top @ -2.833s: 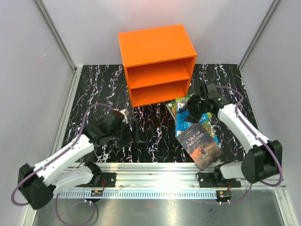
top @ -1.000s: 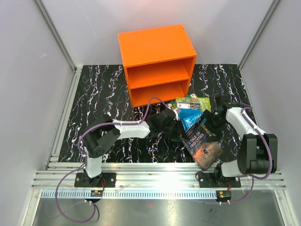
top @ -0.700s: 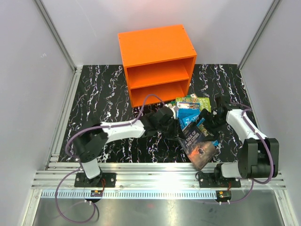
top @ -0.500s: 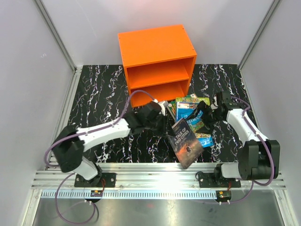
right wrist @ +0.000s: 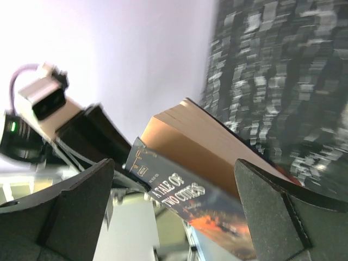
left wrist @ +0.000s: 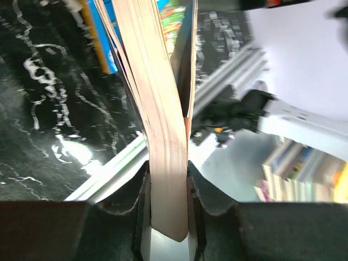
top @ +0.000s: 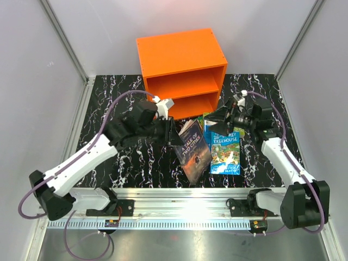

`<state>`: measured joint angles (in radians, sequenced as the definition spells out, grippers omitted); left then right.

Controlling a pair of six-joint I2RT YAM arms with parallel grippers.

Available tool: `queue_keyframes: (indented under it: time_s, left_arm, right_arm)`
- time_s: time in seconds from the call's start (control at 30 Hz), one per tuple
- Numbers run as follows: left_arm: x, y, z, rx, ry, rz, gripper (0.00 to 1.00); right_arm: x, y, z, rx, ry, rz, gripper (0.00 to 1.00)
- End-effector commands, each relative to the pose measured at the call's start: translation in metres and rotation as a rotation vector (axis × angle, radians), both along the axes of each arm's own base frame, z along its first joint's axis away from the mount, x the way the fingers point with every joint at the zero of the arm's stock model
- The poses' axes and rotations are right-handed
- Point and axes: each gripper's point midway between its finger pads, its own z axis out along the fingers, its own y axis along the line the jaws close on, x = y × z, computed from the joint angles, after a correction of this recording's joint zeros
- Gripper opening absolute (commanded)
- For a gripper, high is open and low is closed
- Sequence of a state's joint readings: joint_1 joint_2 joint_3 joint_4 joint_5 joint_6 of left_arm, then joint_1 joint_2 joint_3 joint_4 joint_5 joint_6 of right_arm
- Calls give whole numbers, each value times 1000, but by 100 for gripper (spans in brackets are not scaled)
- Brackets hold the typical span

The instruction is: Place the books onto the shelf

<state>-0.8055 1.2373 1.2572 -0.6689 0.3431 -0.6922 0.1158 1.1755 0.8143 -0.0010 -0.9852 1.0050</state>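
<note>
The orange shelf (top: 182,73) stands at the back of the marbled table, both compartments bare. My left gripper (top: 173,135) is shut on the dark "A Tale of Two Cities" book (top: 193,151), holding it tilted on edge above the table, in front of the shelf. The left wrist view has its page block (left wrist: 163,109) clamped between the jaws of that gripper (left wrist: 167,217). A blue Treehouse book (top: 225,147) lies flat to the right, green books (top: 206,120) peeking from under it. My right gripper (top: 218,115) hovers open above that stack; its wrist view (right wrist: 179,212) faces the dark book (right wrist: 201,179).
An aluminium rail (top: 185,196) runs along the table's near edge, with both arm bases on it. White enclosure walls (top: 43,81) close in the left, right and back. The left arm's cable (top: 117,103) loops over the table's left part.
My left gripper has lifted the dark book off the stack and carried it left toward the shelf. The right gripper has drawn back and risen, staying open. The blue book now lies uncovered.
</note>
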Motion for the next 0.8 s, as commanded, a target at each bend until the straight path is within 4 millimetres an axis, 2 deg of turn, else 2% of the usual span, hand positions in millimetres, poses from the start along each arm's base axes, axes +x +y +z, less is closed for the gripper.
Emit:
queue_keyframes:
  time_s: [0.0, 0.03, 0.1, 0.23, 0.47, 0.57, 0.67, 0.77]
  left_arm:
    - [-25, 0, 102, -272, -138, -111, 0]
    - [-27, 2, 113, -294, -142, -112, 0]
    - [-28, 6, 123, -314, -143, -105, 0]
    - [-32, 16, 145, -360, -159, -85, 0]
    - [-31, 31, 168, -428, -185, -38, 0]
    - [-26, 34, 176, -459, -194, -24, 0]
    - [-21, 37, 188, -498, -203, -15, 0]
    - [-18, 40, 211, -568, -227, -17, 0]
  right_arm:
    - [-22, 29, 64, 146, -211, 163, 100]
    - [-32, 41, 70, 165, -213, 205, 100]
    - [-36, 50, 83, 199, -270, 230, 100]
    - [-38, 54, 100, 267, -283, 242, 100]
    - [-46, 59, 103, 317, -258, 314, 100]
    - [-58, 65, 104, 341, -250, 364, 100]
    - [-72, 69, 105, 348, -258, 408, 100]
    - [-77, 71, 100, 337, -254, 405, 100]
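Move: My left hand already grips A Tale of Two Cities near its upper left corner, with the middle of the book roughly 6 cm to the right, 3 cm back and 5 cm lower. From my open right hand, that middle lies about 7 cm left, 12 cm back and 4 cm down. The orange shelf's middle is some 25 cm ahead of my right hand, 12 cm left and 6 cm lower; The 26-Storey Treehouse lies 7 cm to its right, 2 cm back and 23 cm below. With my left hand I keep my pinch on A Tale of Two Cities and raise it about 11 cm, drifting some 4 cm left while the fingertips tilt up roughly 15 degrees. My wide-open right hand climbs with it, about 9 cm, going left and a little back to bring its fingers to the book's upper right edge; its wrist turns counter-clockwise and tips up, and it doesn't close. ##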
